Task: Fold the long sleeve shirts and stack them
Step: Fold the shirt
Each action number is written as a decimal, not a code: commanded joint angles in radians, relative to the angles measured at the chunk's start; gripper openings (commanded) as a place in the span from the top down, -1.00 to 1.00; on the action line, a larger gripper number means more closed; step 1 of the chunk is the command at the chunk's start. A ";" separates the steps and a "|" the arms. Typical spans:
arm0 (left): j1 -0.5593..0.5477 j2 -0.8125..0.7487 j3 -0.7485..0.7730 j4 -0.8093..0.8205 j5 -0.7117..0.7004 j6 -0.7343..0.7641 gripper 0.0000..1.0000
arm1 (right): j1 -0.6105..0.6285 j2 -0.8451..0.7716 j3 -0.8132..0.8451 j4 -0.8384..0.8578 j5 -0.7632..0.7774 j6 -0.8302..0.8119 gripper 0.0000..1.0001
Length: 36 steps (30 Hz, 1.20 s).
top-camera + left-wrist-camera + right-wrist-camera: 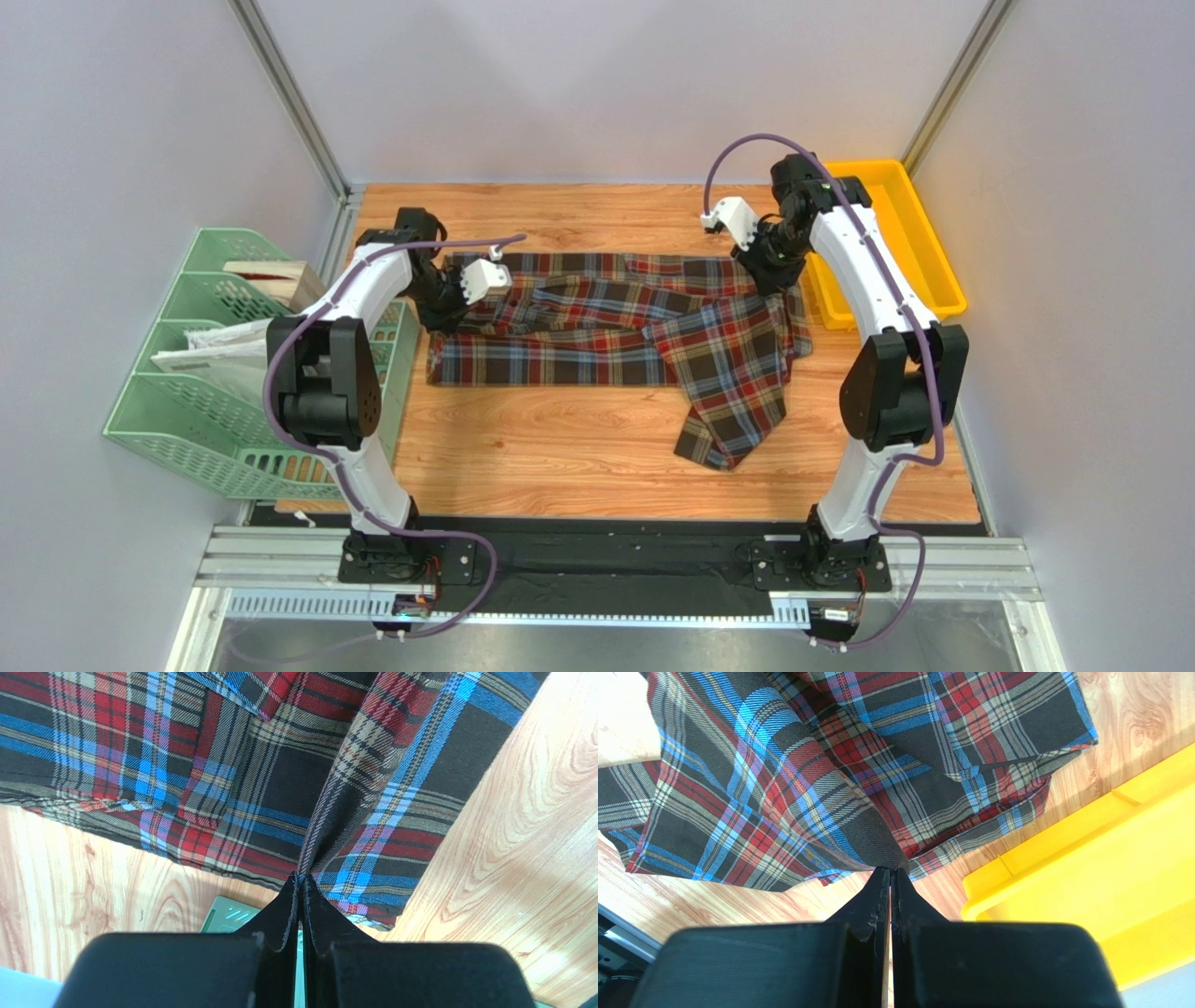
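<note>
One long sleeve shirt (603, 329) in dark brown, red, blue and cream plaid lies spread across the back half of the wooden table, one part trailing toward the front (730, 413). At the shirt's left end, my left gripper (446, 311) is shut on a pinched ridge of the cloth, and the left wrist view shows the fabric (231, 777) pulled into the closed tips (302, 878). My right gripper (780, 284) is shut on the shirt's right end; in the right wrist view a fold of plaid (808, 777) runs into the closed tips (890, 870).
A yellow tray (898, 238) stands at the back right, close beside the right gripper, and fills the right side of the right wrist view (1088, 882). A green file rack (211, 378) holding papers stands on the table's left end. Grey walls enclose the table.
</note>
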 commanded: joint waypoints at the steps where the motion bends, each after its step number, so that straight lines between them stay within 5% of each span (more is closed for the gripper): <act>1: 0.010 0.014 0.035 0.020 0.003 -0.016 1.00 | -0.007 0.022 0.048 0.027 -0.003 0.017 1.00; 27: 0.010 0.131 0.092 0.050 -0.053 -0.053 0.99 | -0.006 0.132 0.015 0.093 0.043 0.040 1.00; 33: 0.015 0.159 0.106 0.107 -0.071 -0.141 0.55 | -0.007 0.192 0.041 0.098 0.090 0.127 0.81; 36: 0.032 0.123 0.124 0.144 -0.036 -0.263 0.28 | -0.047 0.201 0.078 0.067 0.075 0.203 0.38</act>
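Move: Each hand still pinches the shirt's folded-over edge. The left hand's laying spot on the shirt body is about 5 cm below and 3 cm ahead, 1 cm left; the green rack is some 26 cm left, 5 cm back. The right hand's spot lies roughly 13 cm below, 2 cm ahead, 1 cm right; the yellow bin is about 17 cm right, 8 cm ahead, and the loose sleeve 16 cm back, 6 cm left. Both hands lower the pinched edge towards the shirt, right about 7 cm, left 4 and forward, fingers opening. ##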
